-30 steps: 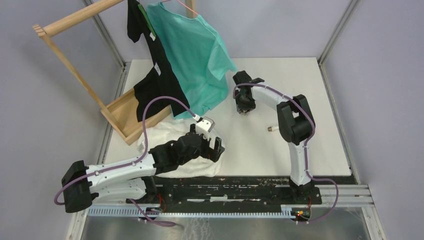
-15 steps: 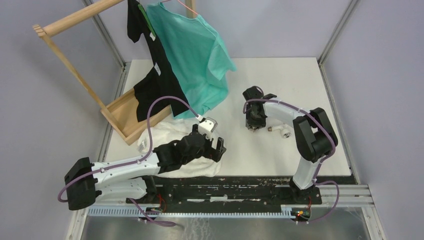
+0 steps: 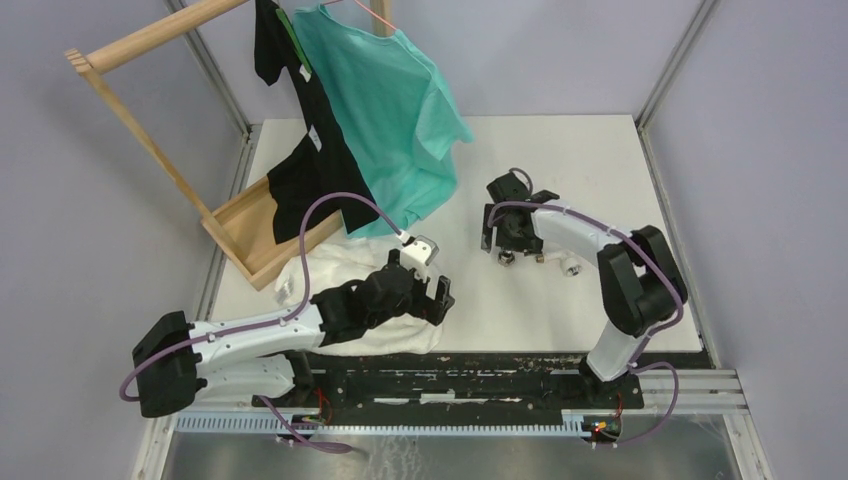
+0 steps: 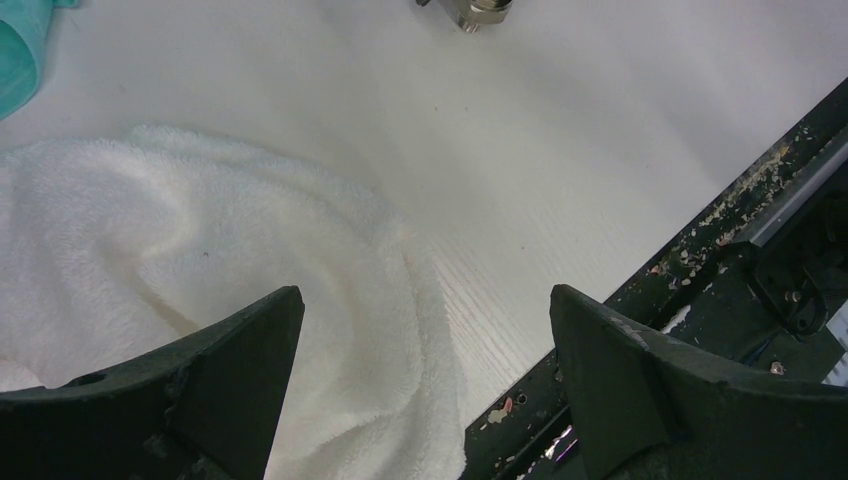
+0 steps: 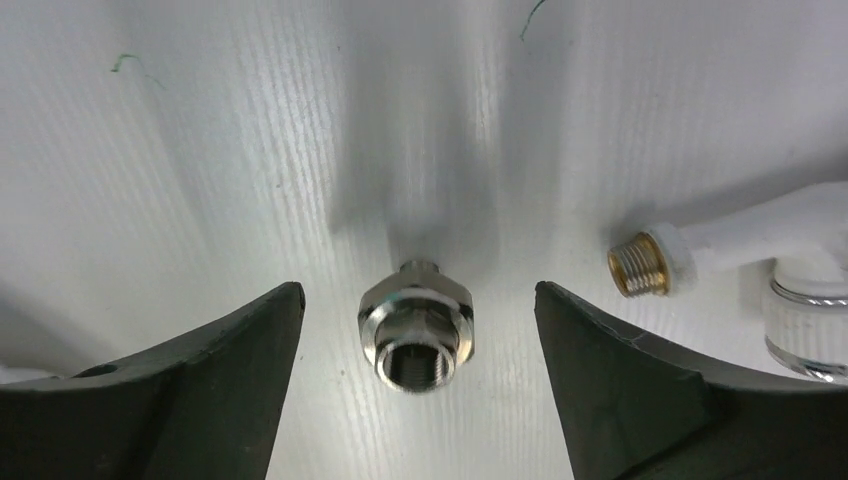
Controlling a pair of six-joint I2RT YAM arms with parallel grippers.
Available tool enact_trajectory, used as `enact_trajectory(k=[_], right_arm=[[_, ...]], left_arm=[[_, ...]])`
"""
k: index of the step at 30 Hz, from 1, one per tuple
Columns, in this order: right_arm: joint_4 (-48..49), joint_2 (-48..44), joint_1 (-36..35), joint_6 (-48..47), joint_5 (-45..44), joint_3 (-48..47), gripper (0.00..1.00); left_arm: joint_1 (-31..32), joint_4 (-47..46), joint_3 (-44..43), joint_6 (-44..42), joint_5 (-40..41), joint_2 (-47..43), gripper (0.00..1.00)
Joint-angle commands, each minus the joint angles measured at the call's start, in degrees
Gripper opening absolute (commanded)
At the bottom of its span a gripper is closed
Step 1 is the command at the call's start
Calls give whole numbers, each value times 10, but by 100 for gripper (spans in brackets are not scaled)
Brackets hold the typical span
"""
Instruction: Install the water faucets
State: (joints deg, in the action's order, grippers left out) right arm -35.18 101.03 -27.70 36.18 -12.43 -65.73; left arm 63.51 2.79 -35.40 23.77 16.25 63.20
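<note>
A small silver threaded fitting [image 5: 417,335] rests on the white table, its open threaded end facing the right wrist camera. My right gripper [image 5: 420,290] stands open around it, both fingers clear of the metal. Just right of it lies the white plastic faucet spout [image 5: 770,235] with a brass threaded end [image 5: 640,265]. From above, the right gripper [image 3: 507,240] hangs over the fitting [image 3: 508,259], with the spout [image 3: 560,263] beside it. My left gripper [image 3: 437,298] is open and empty over the edge of a white towel [image 4: 200,250].
A wooden rack [image 3: 150,140] with a black shirt [image 3: 310,150] and a teal shirt [image 3: 390,110] stands at the back left. The white towel [image 3: 330,270] lies under the left arm. The table's black front rail [image 4: 700,270] runs close by the left gripper.
The right gripper carried the fitting toward me and to the right, next to the spout, then opened and let it go. The left arm crept slightly right.
</note>
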Motion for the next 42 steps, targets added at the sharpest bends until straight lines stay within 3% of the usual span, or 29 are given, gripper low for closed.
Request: enact_trajectory(k=[1,10,16,25,39,42], right_arm=[[-21,-94,-2,-10,-40,-15,92],[-72,-202,45,-7,-138,16,93],[-33,-236,138,11,-54,93,92],[-39,-220,171,19,-43,99,88],[-9,-225,202,-140,4,102,92],[3,-218,204,-146,66,101,90]], left_arm=[[4,-30,-8,7,3,-20,100],[4,-35,-12,5,-5,-9,100],[4,-28,-14,3,-1,-15,100],[4,-26,-12,6,-1,-15,100],[4,-29,-8,7,-2,-13,100],[4,-27,-14,5,-1,-3,100]])
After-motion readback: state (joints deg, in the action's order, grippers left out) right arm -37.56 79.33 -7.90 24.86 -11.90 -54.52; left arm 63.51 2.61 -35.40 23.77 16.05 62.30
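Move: The white faucet lies on the table about 12 cm to the right hand's right, level with it fore and aft and some 2 cm lower, its brass thread end facing the hand. The metal fitting, already let go, stands between the open right fingers, about 1 cm back, straight in line sideways and 2 cm below. From the idle left hand the faucet lies roughly 14 cm ahead, 27 cm to the right and 12 cm down. The standing metal fitting is left behind as the right hand rises about 11 cm straight off it, fingers kept open. Then the hand swings right some 12 cm towards the white faucet, sinking about 6 cm and drawing back slightly as it turns some 20 degrees clockwise; it stays poised above and just short of the faucet, turning about 10 degrees back. ##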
